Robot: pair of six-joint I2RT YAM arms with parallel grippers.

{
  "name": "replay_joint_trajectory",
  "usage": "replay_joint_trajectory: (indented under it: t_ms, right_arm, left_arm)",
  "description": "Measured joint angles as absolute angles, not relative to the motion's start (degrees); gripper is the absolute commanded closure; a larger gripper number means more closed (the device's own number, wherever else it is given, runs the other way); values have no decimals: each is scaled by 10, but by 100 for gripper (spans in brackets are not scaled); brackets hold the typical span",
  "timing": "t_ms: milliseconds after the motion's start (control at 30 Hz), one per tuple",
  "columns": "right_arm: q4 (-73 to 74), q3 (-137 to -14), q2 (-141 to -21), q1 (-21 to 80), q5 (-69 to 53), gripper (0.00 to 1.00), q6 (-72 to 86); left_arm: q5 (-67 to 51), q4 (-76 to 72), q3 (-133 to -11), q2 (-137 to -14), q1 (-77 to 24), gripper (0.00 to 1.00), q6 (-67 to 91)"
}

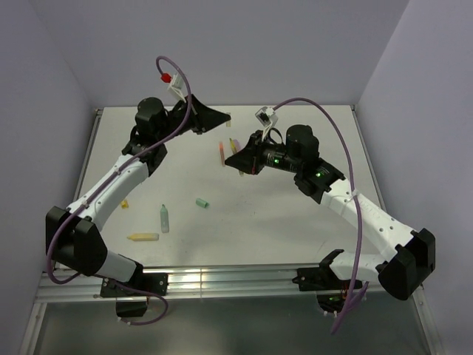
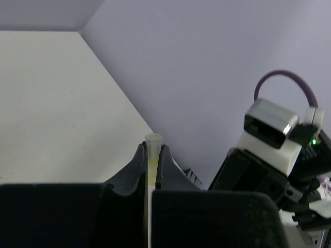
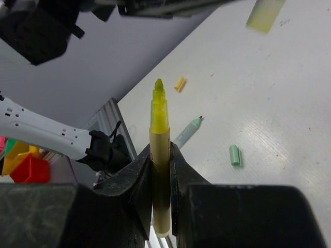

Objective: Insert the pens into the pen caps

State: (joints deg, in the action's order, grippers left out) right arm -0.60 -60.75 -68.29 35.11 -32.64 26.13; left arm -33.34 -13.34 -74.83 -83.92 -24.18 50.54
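My right gripper (image 3: 160, 151) is shut on an olive-yellow pen (image 3: 159, 111), held upright between the jaws with its bright yellow tip bare. In the top view this gripper (image 1: 232, 160) hangs over the table's middle back. My left gripper (image 2: 151, 153) is shut on a pale yellowish pen cap (image 2: 153, 140), open end outward. It sits at the back of the table (image 1: 222, 118), a short way behind the right one. That cap (image 3: 265, 13) shows at the top right of the right wrist view, apart from the pen tip.
On the white table (image 1: 295, 214) lie a mint green pen (image 1: 164, 218), a green cap (image 1: 202, 203), a yellow pen (image 1: 143, 237), a small orange-yellow cap (image 1: 124, 204) and a pink-orange pen (image 1: 222, 153) beside the right gripper. Purple walls enclose three sides.
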Motion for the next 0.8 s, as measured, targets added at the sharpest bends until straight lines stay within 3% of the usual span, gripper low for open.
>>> replay_joint_trajectory:
  t_ms: [167,433,800]
  right_arm:
    - [-18,-604,-683,351,-326,100,262]
    - [-35,-604,-689,351,-331,100,268]
    - [-35,-604,-693,351,-334,100,272]
  left_arm:
    - [-369,-220,-670,-812,-248,100,517]
    - [-394,-319,-644,-779,-252,100,537]
    - [-398,-340,-630,-778,-254,100,543]
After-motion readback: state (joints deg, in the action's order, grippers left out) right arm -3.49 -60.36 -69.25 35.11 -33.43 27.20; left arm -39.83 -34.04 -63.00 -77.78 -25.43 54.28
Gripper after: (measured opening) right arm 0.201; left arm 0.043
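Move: My left hand holds the yellow cap. The tip of the yellow pen, held tip-up and leaning forward in my right hand, lies about 8 cm back from my left hand and about 1 cm below it. On the table some 37 cm below my left hand, the green cap is 7 cm back and 10 cm left, the orange pen 15 cm ahead and 3 cm left. From my right hand the yellow cap is about 13 cm ahead, 2 cm left and 6 cm up. I draw my left hand back about 5 cm towards the pen tip, dipping a little before rising to finish some 2 cm higher, and turn the wrist by about 15 degrees so the cap's open end comes over the tip. Then I hold there, fingers still shut on the cap, while my right hand keeps the pen practically still. ##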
